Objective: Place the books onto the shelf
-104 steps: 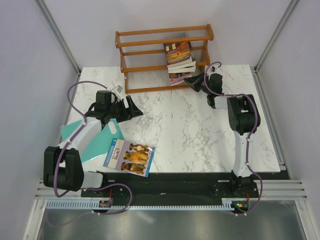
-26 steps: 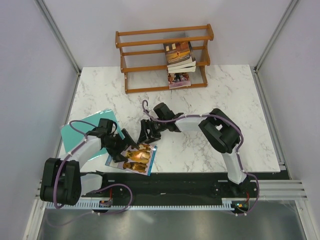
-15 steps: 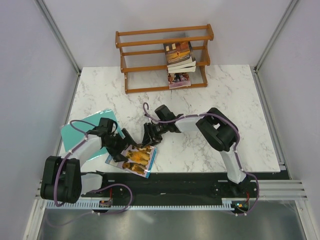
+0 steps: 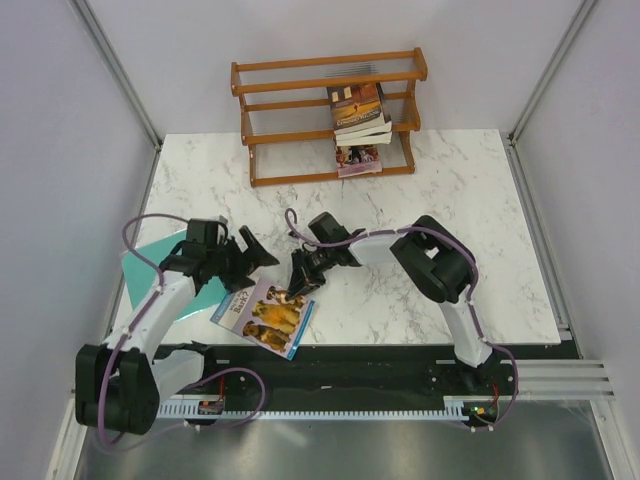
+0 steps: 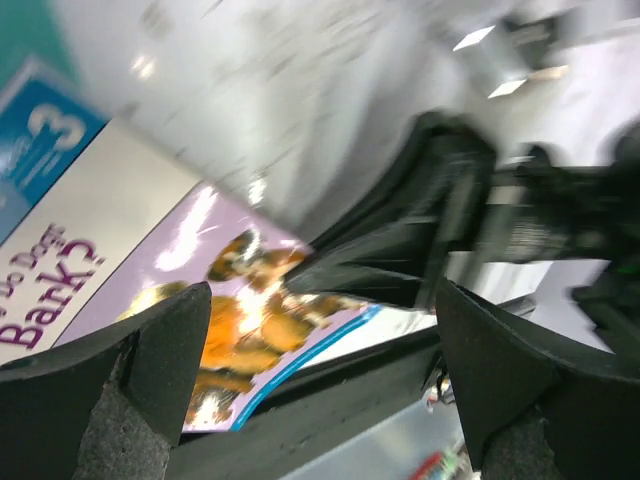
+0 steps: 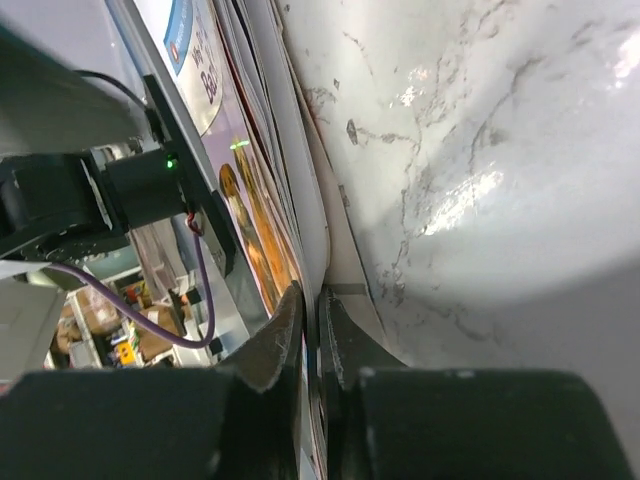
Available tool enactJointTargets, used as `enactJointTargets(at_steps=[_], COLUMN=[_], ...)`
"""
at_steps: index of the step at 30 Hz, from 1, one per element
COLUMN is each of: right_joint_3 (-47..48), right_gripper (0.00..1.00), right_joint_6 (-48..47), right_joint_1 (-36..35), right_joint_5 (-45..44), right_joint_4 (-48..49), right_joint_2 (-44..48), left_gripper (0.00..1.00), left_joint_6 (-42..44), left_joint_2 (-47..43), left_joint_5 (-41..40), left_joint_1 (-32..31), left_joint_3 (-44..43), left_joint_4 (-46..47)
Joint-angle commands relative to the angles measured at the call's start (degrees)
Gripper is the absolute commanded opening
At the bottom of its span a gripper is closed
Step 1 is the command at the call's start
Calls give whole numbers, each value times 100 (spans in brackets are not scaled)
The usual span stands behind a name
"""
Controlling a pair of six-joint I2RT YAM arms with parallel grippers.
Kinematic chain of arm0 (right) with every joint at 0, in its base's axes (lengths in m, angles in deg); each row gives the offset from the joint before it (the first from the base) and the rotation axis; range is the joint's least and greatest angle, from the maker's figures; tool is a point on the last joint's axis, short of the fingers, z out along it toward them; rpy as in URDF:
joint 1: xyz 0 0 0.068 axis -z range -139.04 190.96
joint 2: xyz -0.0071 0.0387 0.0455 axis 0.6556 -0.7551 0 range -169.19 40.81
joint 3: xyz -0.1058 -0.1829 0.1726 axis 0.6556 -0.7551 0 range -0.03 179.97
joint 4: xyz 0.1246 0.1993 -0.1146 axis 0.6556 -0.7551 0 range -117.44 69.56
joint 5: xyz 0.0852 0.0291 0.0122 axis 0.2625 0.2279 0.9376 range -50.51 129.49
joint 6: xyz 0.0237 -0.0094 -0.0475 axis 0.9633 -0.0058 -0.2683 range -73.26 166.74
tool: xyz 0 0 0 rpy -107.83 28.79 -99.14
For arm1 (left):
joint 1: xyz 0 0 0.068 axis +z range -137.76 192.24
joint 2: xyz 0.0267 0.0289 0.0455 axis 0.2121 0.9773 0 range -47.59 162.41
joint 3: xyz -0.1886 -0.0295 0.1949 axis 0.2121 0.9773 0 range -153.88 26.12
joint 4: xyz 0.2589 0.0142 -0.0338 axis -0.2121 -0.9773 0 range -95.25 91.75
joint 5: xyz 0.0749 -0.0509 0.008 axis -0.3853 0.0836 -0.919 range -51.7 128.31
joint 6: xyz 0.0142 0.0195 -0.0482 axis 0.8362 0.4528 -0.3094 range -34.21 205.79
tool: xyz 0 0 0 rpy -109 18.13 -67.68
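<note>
A blue-white book with dogs on its cover (image 4: 262, 312) lies near the table's front edge. My right gripper (image 4: 301, 279) is shut on its far right edge; in the right wrist view the book's pages (image 6: 262, 225) run between the nearly closed fingertips of the right gripper (image 6: 311, 302). My left gripper (image 4: 252, 256) hovers open just beyond the book's left corner, holding nothing. In the left wrist view the dog cover (image 5: 130, 290) lies under the wide-open left gripper (image 5: 320, 395). The orange-brown shelf (image 4: 300, 72) stands at the back, with a stack of books (image 4: 359, 112) on it and another book (image 4: 358, 158) below.
A flat teal cutting board (image 4: 148, 262) lies at the left, partly under my left arm. The black base rail (image 4: 380, 365) runs along the front edge just below the dog book. Grey walls close in both sides.
My right gripper has closed on the dog book's far edge. My left gripper has drawn back off the book's left side, still open. The book has turned slightly.
</note>
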Motion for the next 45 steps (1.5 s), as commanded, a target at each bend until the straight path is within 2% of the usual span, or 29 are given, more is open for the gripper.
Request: enactJointTargets(at_steps=[1,8,15,19,22,32,34,39,43,45], right_joint_3=[-173,-296,-112,-15,-33,-32,-59,-375,-700,-928], right_gripper=[7,6,7,7,7,9,10,10,10,10], right_joint_6=[-180,-224,-189,-110,-66,171,329,646,777,787], right_joint_1=[262,886,1212,1229,1229,1273,1273,1273,1273,1273], right_joint_5=[-705,-1566,-1963,-1823,-1779,-1718,-1621,-1374,-1313,-1348], right_joint_4=[-148,-262,-412,-412,-403,-210,-88,317,536,633], right_joint_2=[768,2288,3098,3230,3397,3960,3960,3925,3837,3793], left_gripper=[100,99,98,98,98,97,96,89,82,74], left_joint_6=[568,709,622,359,77,-441,-626,-1152,-1531,-1733], left_joint_2=[-751,-909,-936,-734,-532,22,154,496,970,1085], left_joint_5=[-381,-540,-629,-418,-251,83,180,584,918,1076], left_joint_1=[-5,-5,-5,-5,-5,-14,-14,-32,-49,-67], left_joint_3=[-664,-824,-798,-596,-332,98,204,565,495,425], left_joint_4=[443,522,987,1707,2672,4107,4704,6573,7541,7772])
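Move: The right gripper already pinches the right edge of the dog book, whose middle lies some 9 cm to its left, 7 cm back and about level. The lower shelf is about 27 cm ahead, 7 cm to the right and 8 cm up, with the pink book 28 cm ahead and 12 cm right at that height. From the left hand, the dog book's middle is about 9 cm back, 3 cm right and 6 cm down. Keep the right pinch and lift the dog book about 23 cm, swinging it some 10 cm forward towards the shelf and slightly right, turning the hand clockwise and tipping it up. Bring the left gripper up and forward, each by about 10 cm, then a little right, tilting it up to face the book's left edge as its wide fingers start narrowing. ##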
